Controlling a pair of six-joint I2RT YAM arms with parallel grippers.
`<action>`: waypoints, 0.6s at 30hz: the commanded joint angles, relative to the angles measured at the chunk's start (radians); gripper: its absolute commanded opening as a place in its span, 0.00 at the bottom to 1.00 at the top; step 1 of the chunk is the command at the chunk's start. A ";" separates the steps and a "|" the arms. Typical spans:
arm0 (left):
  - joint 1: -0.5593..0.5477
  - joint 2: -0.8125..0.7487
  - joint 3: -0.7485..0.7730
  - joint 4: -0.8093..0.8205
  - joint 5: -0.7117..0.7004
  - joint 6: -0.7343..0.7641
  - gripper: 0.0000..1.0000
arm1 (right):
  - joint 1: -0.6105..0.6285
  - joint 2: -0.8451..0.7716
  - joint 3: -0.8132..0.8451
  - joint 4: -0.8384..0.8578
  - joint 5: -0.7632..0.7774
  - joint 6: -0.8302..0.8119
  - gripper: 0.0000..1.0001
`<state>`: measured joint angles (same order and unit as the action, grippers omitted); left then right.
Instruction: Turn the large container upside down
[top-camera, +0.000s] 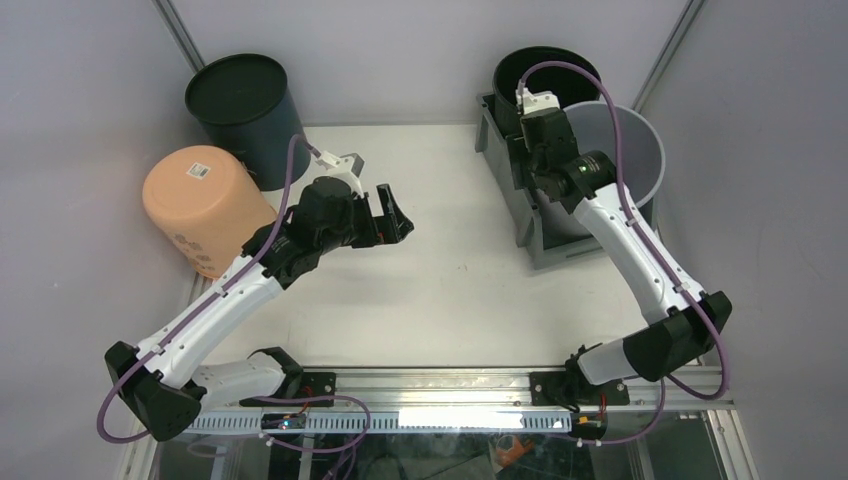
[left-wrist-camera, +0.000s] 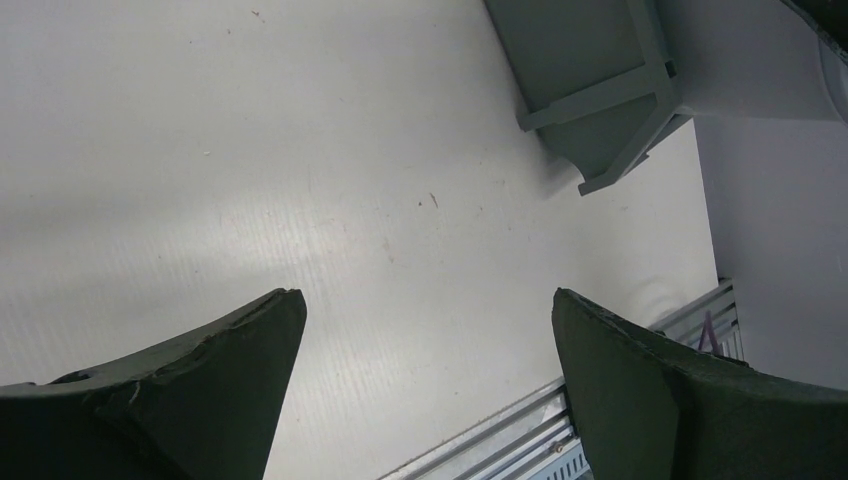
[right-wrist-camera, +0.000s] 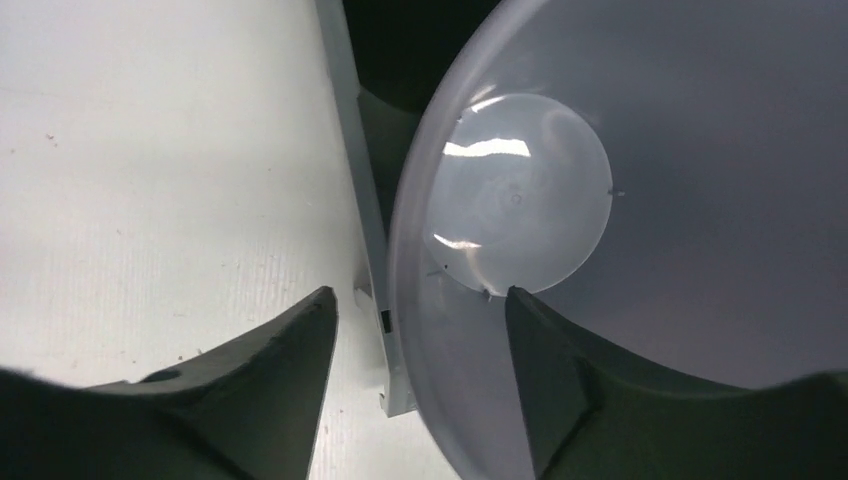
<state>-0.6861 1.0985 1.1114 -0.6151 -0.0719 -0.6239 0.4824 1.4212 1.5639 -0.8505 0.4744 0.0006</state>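
The large container (top-camera: 508, 185) is the pale grey bucket in a grey rectangular bin standing upright at the back right, open side up, with a black bucket (top-camera: 520, 75) beside it. My right gripper (right-wrist-camera: 418, 292) is open astride the pale bucket's rim. One finger hangs outside over the table, apart from the wall; the other is inside the pale bucket (right-wrist-camera: 700, 200). My left gripper (top-camera: 398, 210) hovers wide open over the table's middle, holding nothing. In the left wrist view the gripper (left-wrist-camera: 428, 293) faces the bin's near corner (left-wrist-camera: 590, 60).
An orange bucket (top-camera: 200, 205) lies tilted at the table's left edge, bottom up. A dark bucket (top-camera: 240, 100) stands open side up behind it. A metal rail (top-camera: 430, 385) runs along the near edge. Grey walls close in the back and sides.
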 joint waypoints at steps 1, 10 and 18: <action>0.000 -0.048 -0.016 0.048 0.006 -0.030 0.99 | -0.066 0.010 -0.018 0.052 -0.043 -0.015 0.56; 0.002 -0.057 -0.008 0.045 -0.029 -0.017 0.99 | -0.121 -0.030 0.043 0.029 -0.103 -0.032 0.05; 0.001 0.007 0.074 0.040 0.002 0.030 0.99 | -0.119 -0.118 0.262 -0.029 -0.121 0.048 0.00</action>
<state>-0.6861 1.0946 1.1179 -0.6128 -0.0872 -0.6365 0.3595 1.4094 1.6329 -0.9325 0.3561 0.0246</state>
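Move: The large grey container stands upright, with its middle about 12 cm to the right of the right hand, 1 cm ahead and 14 cm below; its left rim is only some 3 cm to the right. The dark container is about 12 cm ahead, 3 cm right and equally low; the tray's middle lies 3 cm ahead, 9 cm right and 27 cm below. From the left hand, the grey container is about 11 cm ahead, 35 cm right and 10 cm below. The right hand moves about 3 cm right and down, pinches the grey container's left rim, then rises roughly 4 cm. ##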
